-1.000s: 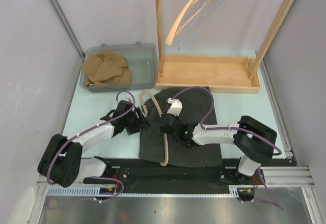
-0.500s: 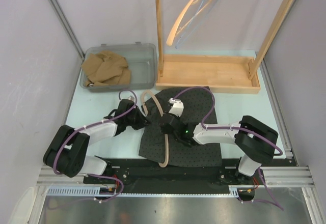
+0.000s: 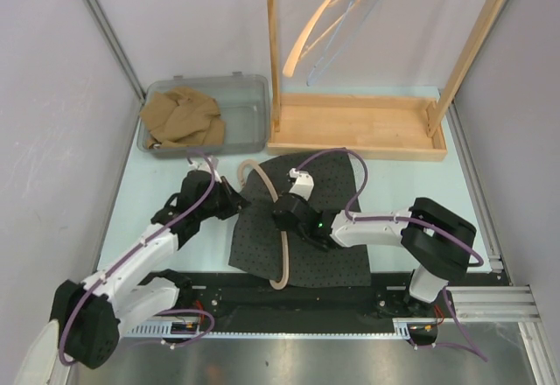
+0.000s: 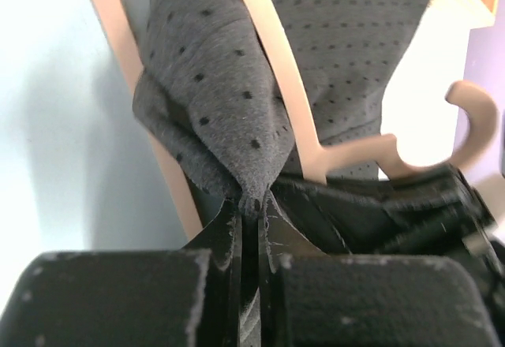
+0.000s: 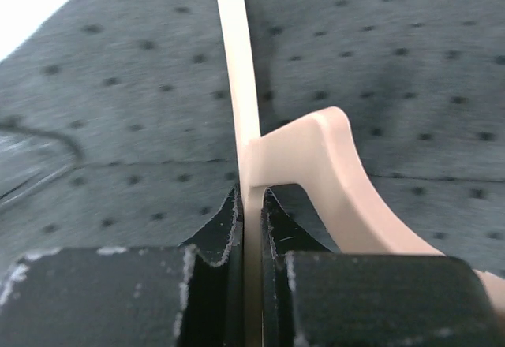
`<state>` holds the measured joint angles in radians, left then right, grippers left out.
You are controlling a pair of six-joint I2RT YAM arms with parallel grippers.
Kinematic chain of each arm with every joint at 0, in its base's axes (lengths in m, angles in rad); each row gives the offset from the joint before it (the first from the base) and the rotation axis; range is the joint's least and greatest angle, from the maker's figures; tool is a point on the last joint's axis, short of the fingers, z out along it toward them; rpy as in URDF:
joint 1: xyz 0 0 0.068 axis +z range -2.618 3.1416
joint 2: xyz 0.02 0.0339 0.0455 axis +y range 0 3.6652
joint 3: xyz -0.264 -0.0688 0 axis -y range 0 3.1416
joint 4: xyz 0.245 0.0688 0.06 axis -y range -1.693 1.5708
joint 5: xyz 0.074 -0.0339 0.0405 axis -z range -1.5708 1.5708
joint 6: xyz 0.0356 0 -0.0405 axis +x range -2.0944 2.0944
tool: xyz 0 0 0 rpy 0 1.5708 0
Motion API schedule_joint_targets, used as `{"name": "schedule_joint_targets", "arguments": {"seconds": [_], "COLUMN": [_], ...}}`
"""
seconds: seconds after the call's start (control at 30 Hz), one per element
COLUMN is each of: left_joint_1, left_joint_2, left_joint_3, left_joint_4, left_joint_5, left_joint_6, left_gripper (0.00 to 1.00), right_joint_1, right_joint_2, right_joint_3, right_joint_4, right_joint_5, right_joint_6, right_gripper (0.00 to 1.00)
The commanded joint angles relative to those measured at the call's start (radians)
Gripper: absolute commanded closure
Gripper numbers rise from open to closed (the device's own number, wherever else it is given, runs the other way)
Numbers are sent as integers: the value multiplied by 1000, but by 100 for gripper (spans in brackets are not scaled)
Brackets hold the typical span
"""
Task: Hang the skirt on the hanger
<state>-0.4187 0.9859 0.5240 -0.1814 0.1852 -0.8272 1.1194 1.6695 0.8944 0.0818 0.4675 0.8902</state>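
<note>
The dark grey dotted skirt (image 3: 319, 227) lies spread on the table in front of the arms. A beige hanger (image 3: 283, 258) lies across its left part, hook toward the right. My left gripper (image 3: 236, 203) is shut on a pinched-up fold at the skirt's left edge (image 4: 229, 118), just beside the hanger arm (image 4: 272, 55); its jaws (image 4: 251, 203) meet on the cloth. My right gripper (image 3: 285, 220) is shut on the hanger's thin bar (image 5: 246, 110), jaws (image 5: 252, 197) tight on it, with skirt fabric (image 5: 134, 87) underneath.
A clear bin (image 3: 254, 87) at the back left holds a tan cloth (image 3: 184, 115). A wooden rack (image 3: 354, 131) stands behind the skirt, with other hangers (image 3: 331, 19) dangling from its top bar. Grey walls close in both sides.
My left gripper has shut on the skirt's left edge and drawn it up. The right gripper has kept its hold on the hanger.
</note>
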Motion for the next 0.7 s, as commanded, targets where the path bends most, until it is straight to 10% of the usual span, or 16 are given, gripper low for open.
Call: {"name": "schedule_joint_targets", "arguments": {"seconds": [0.0, 0.67], "left_joint_1": [3, 6], "left_joint_2": [-107, -98], "left_joint_3": [41, -41], "left_joint_4": [-96, -262], "left_joint_5": [-65, -289], "left_joint_6": [50, 14], "left_gripper": [100, 100], "right_joint_1": [-27, -17], "right_joint_2": [0, -114], "right_joint_3": [21, 26], "right_joint_4": [-33, -184], "right_joint_5": [42, 214], "right_joint_6": [18, -129], "right_gripper": [100, 100]}}
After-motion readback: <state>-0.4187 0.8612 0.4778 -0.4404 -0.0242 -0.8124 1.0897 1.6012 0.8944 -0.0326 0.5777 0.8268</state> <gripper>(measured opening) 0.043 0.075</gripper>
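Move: The left hand pinches the skirt's upper-left edge. The hanger's curved far end lies about 10 cm ahead of it and 4 cm lower, the skirt's middle some 15 cm to its right, 3 cm back and 9 cm below, and the storage bin about 26 cm ahead and 11 cm left. The right hand grips the hanger near its hook; from there the pinched edge is roughly 9 cm left, 1 cm ahead and 4 cm higher. Leftward and somewhat back, about 6 cm in all, the left hand draws the still-pinched skirt edge away from the hanger, rising some 2 cm before sinking over 5 cm towards the table, its wrist rolling and turning roughly 15 degrees so its left side lifts. The right hand keeps its hold on the hanger and carries it the other way, about 4 cm right and a little forward. ##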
